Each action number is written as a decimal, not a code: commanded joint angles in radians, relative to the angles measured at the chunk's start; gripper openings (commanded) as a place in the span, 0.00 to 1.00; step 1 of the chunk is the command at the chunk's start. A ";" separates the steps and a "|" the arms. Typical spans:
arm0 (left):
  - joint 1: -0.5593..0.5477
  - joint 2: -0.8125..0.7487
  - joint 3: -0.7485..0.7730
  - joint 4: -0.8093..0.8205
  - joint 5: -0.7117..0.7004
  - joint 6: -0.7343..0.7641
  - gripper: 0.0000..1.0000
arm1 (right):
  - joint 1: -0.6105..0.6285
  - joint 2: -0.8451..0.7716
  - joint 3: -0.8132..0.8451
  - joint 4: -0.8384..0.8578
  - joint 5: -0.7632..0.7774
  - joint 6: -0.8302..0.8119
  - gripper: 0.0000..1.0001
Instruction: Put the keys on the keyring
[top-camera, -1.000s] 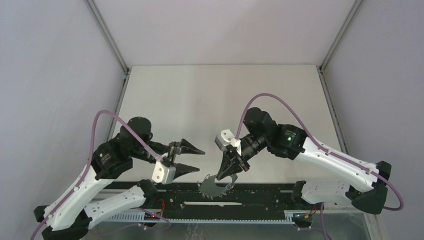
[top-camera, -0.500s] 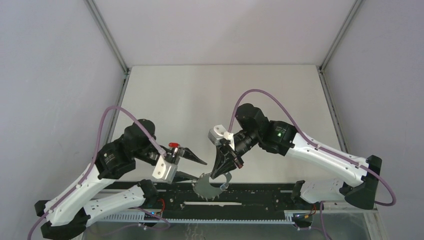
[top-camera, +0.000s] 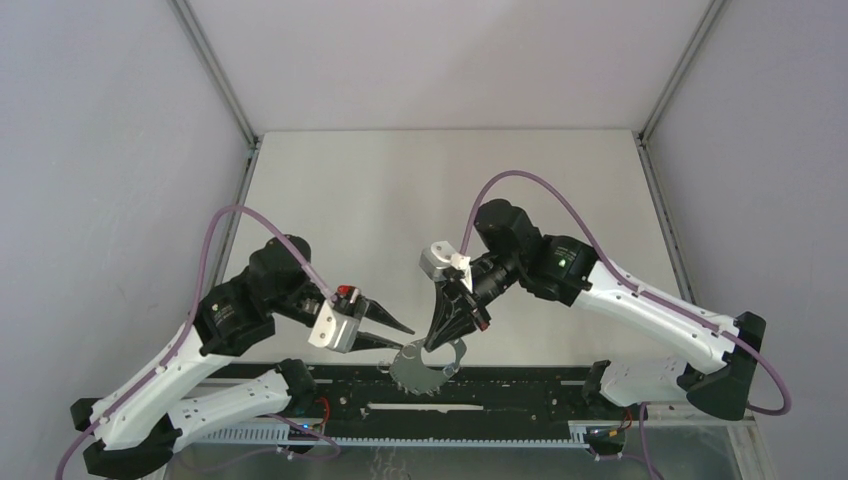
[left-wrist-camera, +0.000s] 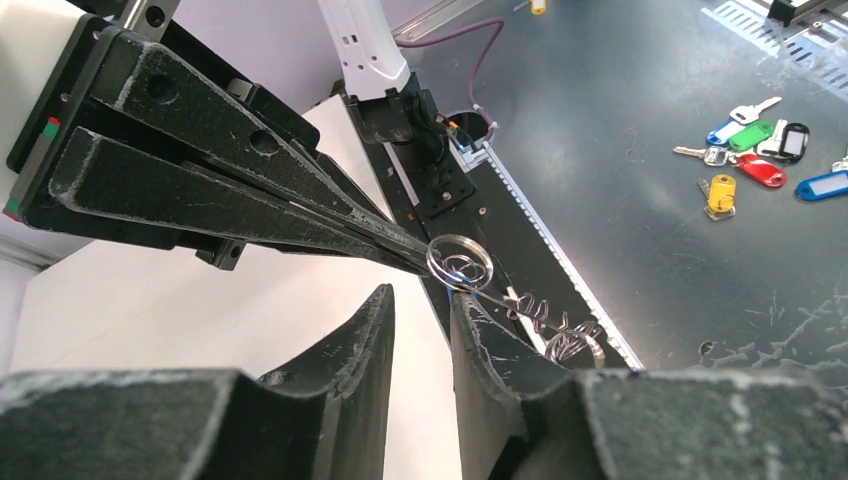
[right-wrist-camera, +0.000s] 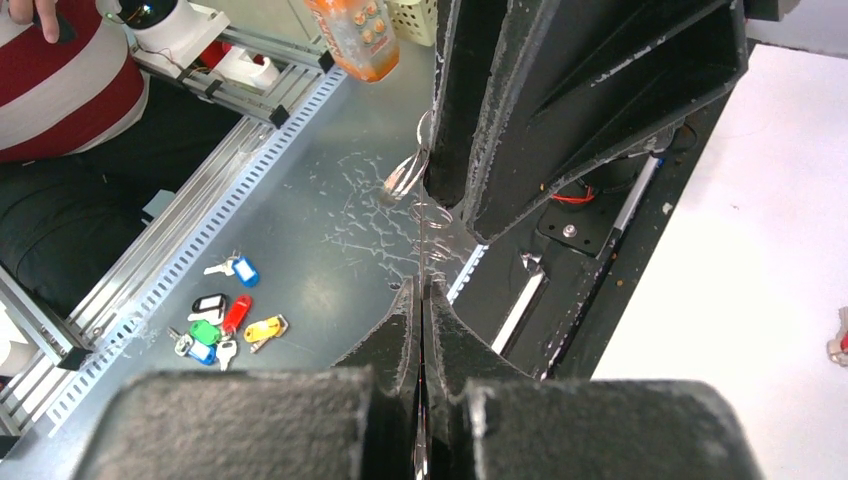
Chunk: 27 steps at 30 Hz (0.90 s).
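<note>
The keyring (top-camera: 420, 368), a thin grey ring with small loops on its rim, hangs over the table's near edge. My right gripper (top-camera: 432, 345) points nearly level and is shut on its top edge; the right wrist view shows the wire pinched edge-on (right-wrist-camera: 422, 285). My left gripper (top-camera: 405, 338) reaches in from the left, open, with a narrow gap (left-wrist-camera: 422, 295) and nothing between the fingers. Its right fingertip touches the keyring (left-wrist-camera: 572, 340), where a speck of blue shows; I cannot tell if that is a key. A small red thing (top-camera: 347, 291), possibly the red key, shows beside the left gripper's body.
A black rail (top-camera: 520, 385) runs along the near edge under the ring. Below it, on the dark floor, lies a bunch of coloured key tags (left-wrist-camera: 760, 150). An orange bottle (right-wrist-camera: 350, 35) and a person in a striped shirt (right-wrist-camera: 60, 90) are beyond the floor.
My left gripper has swung right up to the ring and its jaws have narrowed. The right gripper has shifted a little left with the ring.
</note>
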 joint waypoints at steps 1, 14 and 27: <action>-0.006 -0.007 -0.009 0.038 0.031 -0.031 0.32 | -0.034 -0.001 0.041 0.011 0.033 0.009 0.00; -0.006 -0.013 0.019 -0.051 0.024 0.028 0.28 | -0.054 -0.001 0.057 -0.035 0.105 0.001 0.00; -0.005 -0.050 0.036 0.005 -0.273 -0.136 0.80 | -0.002 -0.048 0.085 -0.112 0.443 -0.049 0.00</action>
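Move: My left hand is empty, its tips just clear of the grey keyring disc: the disc's middle lies about 4 cm to its right, 5 cm back and some 3 cm lower. The red key still lies on the table, roughly 16 cm ahead, 14 cm left and 32 cm below. My right hand already pinches the disc's front edge, with the disc's middle about 3 cm back, level sideways and 3 cm down. I hold my left hand almost still beside the disc, let it sink about 1 cm, then swing it forward some 3 cm, fingers spreading from a third open to wide and turning roughly 10 degrees counter-clockwise. Meanwhile my right hand keeps its pinch and eases the disc forward about 2 cm, turning clockwise by about as much. My left hand's rear finger ends very close to the disc's left part; contact can't be told. ##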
